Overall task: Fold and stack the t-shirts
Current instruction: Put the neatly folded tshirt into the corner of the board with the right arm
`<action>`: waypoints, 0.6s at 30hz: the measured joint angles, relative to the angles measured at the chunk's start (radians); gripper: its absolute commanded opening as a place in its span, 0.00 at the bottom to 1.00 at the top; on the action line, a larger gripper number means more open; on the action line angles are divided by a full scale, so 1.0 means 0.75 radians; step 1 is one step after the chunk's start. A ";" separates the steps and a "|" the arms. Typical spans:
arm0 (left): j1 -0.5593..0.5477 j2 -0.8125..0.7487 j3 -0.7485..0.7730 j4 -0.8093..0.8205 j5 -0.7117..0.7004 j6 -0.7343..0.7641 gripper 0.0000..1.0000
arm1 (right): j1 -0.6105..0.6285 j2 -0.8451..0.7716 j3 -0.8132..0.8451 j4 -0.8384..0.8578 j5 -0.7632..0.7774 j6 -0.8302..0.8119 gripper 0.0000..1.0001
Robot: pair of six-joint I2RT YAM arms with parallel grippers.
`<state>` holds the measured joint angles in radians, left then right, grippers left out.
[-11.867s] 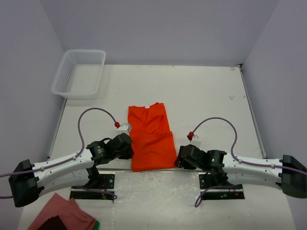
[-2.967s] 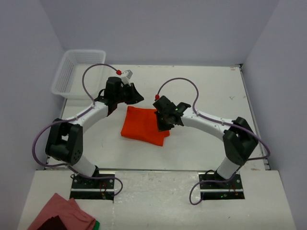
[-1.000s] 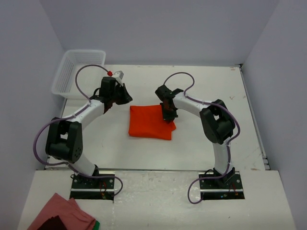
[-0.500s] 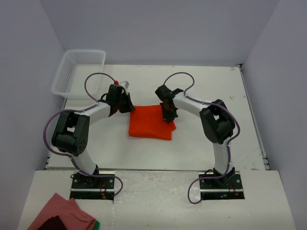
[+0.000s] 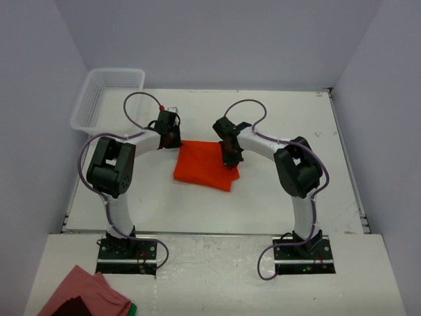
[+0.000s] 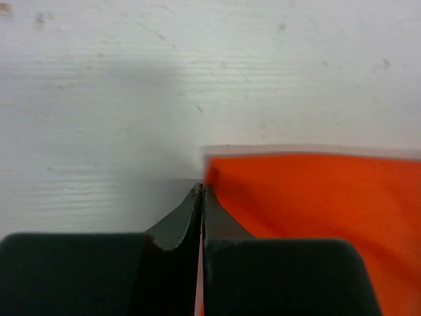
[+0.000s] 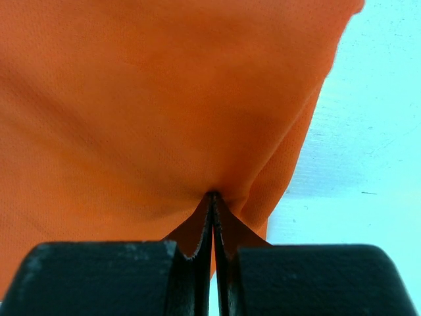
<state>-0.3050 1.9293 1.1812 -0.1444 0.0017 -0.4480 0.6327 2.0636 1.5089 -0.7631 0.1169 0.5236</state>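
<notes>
One orange-red t-shirt (image 5: 200,168) lies folded into a small rectangle in the middle of the table. My left gripper (image 5: 176,139) is at its far left corner. In the left wrist view the left gripper (image 6: 202,189) is shut, the shirt (image 6: 316,217) starts right at its tips, and a sliver of orange shows between the fingers. My right gripper (image 5: 231,158) is at the shirt's far right edge. In the right wrist view the right gripper (image 7: 213,195) is shut on a puckered pinch of the shirt (image 7: 164,99).
A white mesh basket (image 5: 108,99) stands at the table's far left corner. A dark pink cloth (image 5: 82,296) lies on the near ledge at the bottom left. Both arms arch over the table on either side of the shirt.
My left gripper came down from beside the basket to the shirt's far left corner. The shirt has slid slightly left. The right gripper has stayed on its edge.
</notes>
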 measured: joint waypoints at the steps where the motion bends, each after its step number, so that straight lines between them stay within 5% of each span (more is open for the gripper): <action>1: -0.002 0.004 0.010 -0.011 -0.031 0.010 0.00 | 0.000 0.000 -0.002 0.001 0.001 0.001 0.00; 9: 0.005 -0.062 -0.026 -0.091 -0.244 0.034 0.00 | 0.001 0.000 0.002 -0.011 0.030 0.022 0.00; 18: -0.030 -0.451 -0.172 -0.131 -0.216 0.005 0.00 | -0.006 -0.007 0.005 -0.043 0.087 0.024 0.00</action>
<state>-0.3271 1.5909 1.0523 -0.2424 -0.1600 -0.4446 0.6281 2.0586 1.5127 -0.7952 0.1822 0.5415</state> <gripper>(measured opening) 0.002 0.003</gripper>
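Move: The folded orange t-shirt lies under the right hand's shut fingertips, which rest near its right edge; its middle is about 11 cm to their left and 1 cm ahead, just about at fingertip height. From the left hand, low beside the shirt's left edge, that middle is roughly 10 cm to the right and 9 cm back, while its far left corner is only 1 cm right and 2 cm ahead. The white basket stands some 32 cm left of the left hand and 18 cm ahead. The left hand, fingers kept shut, leaves the t-shirt's left edge by sweeping about 4 cm to the left just over the board, rolling its left side up some 10 degrees, then turns up and back, lifting about 8 cm and drawing back roughly 4 cm. The right hand keeps its closed fingertips on the cloth near the right edge and, after staying nearly still at first, slides a good 1 cm to the right, dragging the t-shirt along with it. ##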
